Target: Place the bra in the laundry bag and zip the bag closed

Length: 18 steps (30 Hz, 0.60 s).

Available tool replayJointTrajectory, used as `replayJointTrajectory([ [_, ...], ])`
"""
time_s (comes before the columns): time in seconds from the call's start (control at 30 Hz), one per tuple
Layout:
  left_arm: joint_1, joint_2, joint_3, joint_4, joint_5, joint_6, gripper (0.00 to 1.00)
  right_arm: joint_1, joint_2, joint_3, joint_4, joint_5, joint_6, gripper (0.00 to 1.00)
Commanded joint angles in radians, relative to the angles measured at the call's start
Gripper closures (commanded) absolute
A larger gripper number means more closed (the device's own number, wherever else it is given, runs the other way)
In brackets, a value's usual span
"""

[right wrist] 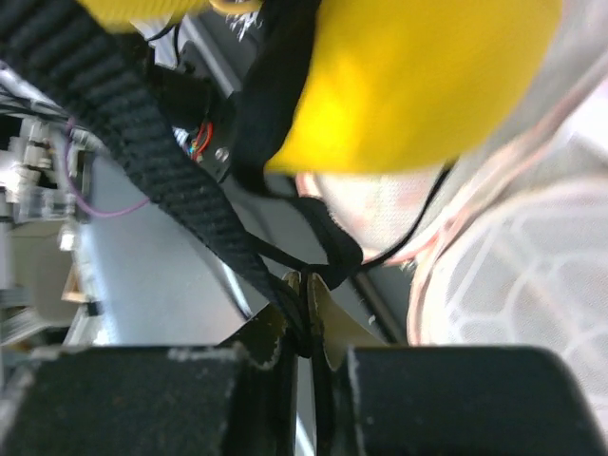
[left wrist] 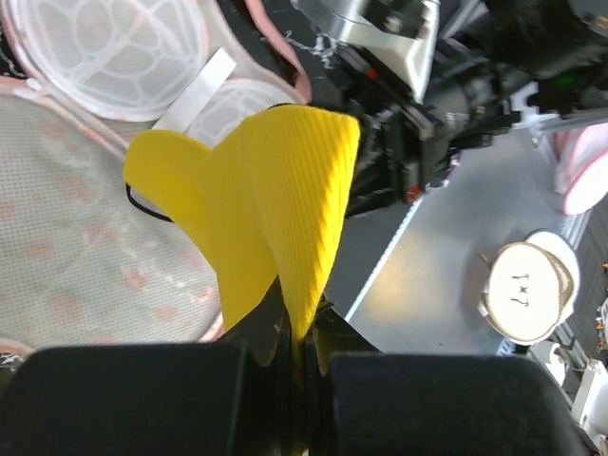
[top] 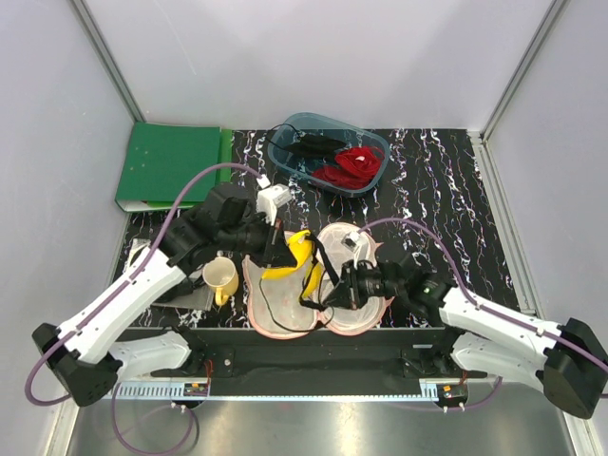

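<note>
The laundry bag (top: 281, 318) lies open at the table's near edge, its two round halves side by side and the pale mesh lining (left wrist: 76, 237) facing up. The bright yellow bra (top: 294, 253) hangs over the bag's middle, held up from both sides. My left gripper (top: 276, 249) is shut on the edge of a yellow cup (left wrist: 285, 190), which is pinched between its fingertips. My right gripper (top: 334, 290) is shut on the bra's black strap (right wrist: 180, 180), just under the other cup (right wrist: 418, 85) and above the bag's right half (right wrist: 532, 275).
A blue-grey tub (top: 372, 171) with a red garment (top: 353, 165) and a black one (top: 309, 145) stands at the back. A green folder (top: 166, 166) lies at the back left. A yellow mug (top: 220, 277) stands just left of the bag.
</note>
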Motion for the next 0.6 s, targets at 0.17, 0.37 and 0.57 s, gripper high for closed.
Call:
replayJointTrajectory([
  [0.17,0.009,0.145,0.013,0.074,-0.044,0.121,1.0,0.006,-0.215,-0.073,-0.012,0.009,0.293,0.86],
  [0.37,0.009,0.141,-0.005,0.091,-0.031,0.092,1.0,0.006,-0.15,0.016,-0.123,0.14,0.161,0.31],
  [0.57,0.009,0.107,-0.007,0.091,-0.007,0.093,1.0,0.049,-0.068,0.042,-0.081,0.367,0.012,0.0],
])
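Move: Above the open laundry bag, both hands already hold the bra: left by yellow fabric, right by a black strap. From the left hand, the bag's middle seam lies about 7 cm right, 3 cm ahead and 20 cm below; the mug is some 18 cm left, 3 cm ahead and 16 cm below. For the right hand, that seam is roughly 6 cm ahead, 6 cm left and 10 cm down, with the loose cup hanging 5 cm left, 4 cm ahead, about level. Lowering the bra towards the bag, the left hand sinks about 5 cm while going some 3 cm forward and slightly right, its grip kept, then nearly holds. The right hand first draws the strap back about 2.5 cm, then rises a little as its fingers open wide and let go, and finally comes forward about 3 cm and down beside the hanging bra. ##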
